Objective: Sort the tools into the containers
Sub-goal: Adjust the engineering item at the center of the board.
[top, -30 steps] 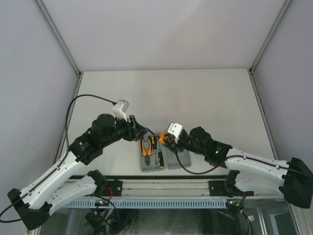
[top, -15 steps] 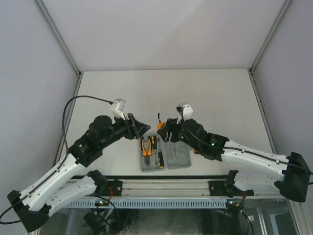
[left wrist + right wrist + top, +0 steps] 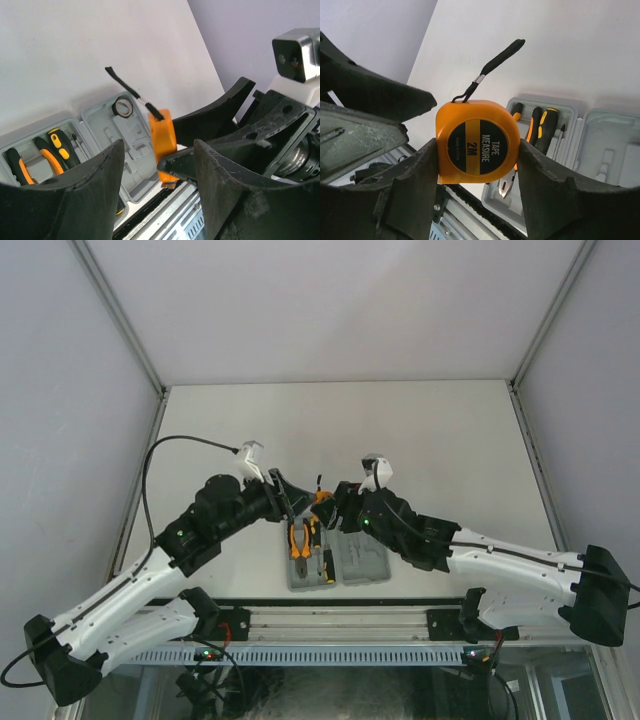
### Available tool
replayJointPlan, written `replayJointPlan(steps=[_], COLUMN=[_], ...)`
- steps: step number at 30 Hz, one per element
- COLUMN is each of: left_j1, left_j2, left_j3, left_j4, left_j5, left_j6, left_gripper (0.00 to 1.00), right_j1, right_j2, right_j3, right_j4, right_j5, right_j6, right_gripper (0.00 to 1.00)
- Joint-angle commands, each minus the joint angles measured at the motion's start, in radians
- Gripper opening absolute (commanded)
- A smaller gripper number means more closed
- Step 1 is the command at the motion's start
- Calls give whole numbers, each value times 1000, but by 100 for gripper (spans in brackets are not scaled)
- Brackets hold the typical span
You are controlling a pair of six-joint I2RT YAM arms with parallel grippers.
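Note:
My right gripper (image 3: 477, 155) is shut on the round orange tape measure (image 3: 477, 142), label toward the camera, held in the air over the far edge of the open grey case (image 3: 602, 145). In the top view the tape measure (image 3: 321, 498) hangs above the case (image 3: 365, 565). My left gripper (image 3: 290, 502) stands open just left of it, holding nothing. From the left wrist the tape measure (image 3: 162, 135) shows edge-on beyond my left gripper (image 3: 158, 146). Orange-handled pliers (image 3: 510, 185) and black-and-orange screwdrivers (image 3: 542, 127) lie in the case's left half. A dark ring (image 3: 122, 106) sits in the right half.
The case lies at the table's near edge, just before the metal rail (image 3: 330, 625) that carries both arm bases. The tape measure's black strap (image 3: 500, 57) sticks up and away from it. White table (image 3: 400, 440) stretches behind, with walls on three sides.
My right gripper has lifted the tape measure up and to the left, from over the case's right half toward my left gripper. The left gripper has swung right toward it and opened wider.

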Motion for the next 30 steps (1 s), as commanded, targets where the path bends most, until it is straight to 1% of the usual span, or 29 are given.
replayJointPlan(steps=[1,7,12,16,19,21,23,26,29,30], left_j1=[-8,-17,-35,-47,-58,-63,-65,-65,-65,-64], left_j2=[7,41,51,66,76,80,86,88,88,90], left_j3=[-6,-6,-22,-23,-17,-15,-18,-17,-12,-9], left_j4=[73,82,87,107,110,110,110,104,93,88], left_j5=[-15,6,4,27,42,54,65,73,72,70], left_j6=[-30,-41,-53,-60,-63,-60,-54,-43,-33,-30], left_gripper=[62,54,51,39,34,28,20,6,1,0], right_j1=[32,64,75,78,79,78,78,79,78,78], right_j2=[10,-1,-6,1,4,3,-4,-21,-44,-52], right_j3=[22,23,22,22,21,22,21,21,18,10], right_j4=[70,103,135,143,142,147,154,150,123,120], right_j5=[-1,27,38,58,86,96,87,40,-21,-40], right_j6=[-86,-131,-160,-176,-192,-211,-232,-284,-334,-344], right_gripper=[0,0,0,3,5,7,13,27,53,59])
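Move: The tape measure hangs in my right hand's grip, practically at its fingertips. From my left hand it lies about 5 cm to the right, 2 cm ahead and 2 cm lower. The open case is some 21 cm below my left hand, about 6 cm back and 5 cm to the right; in it the pliers lie 5 cm back and 3 cm left of that hand, and the screwdrivers 6 cm back and 3 cm right. I ease my left hand about 2.5 cm to the right and slightly down until its open fingers straddle the strap end of the tape measure, then close them to pinch it by its two flat faces. My right hand keeps its grip, first bringing the tape measure back and left about 1.5 cm towards the left fingers, then creeping partly back while its fingers tilt up some 10 degrees. ##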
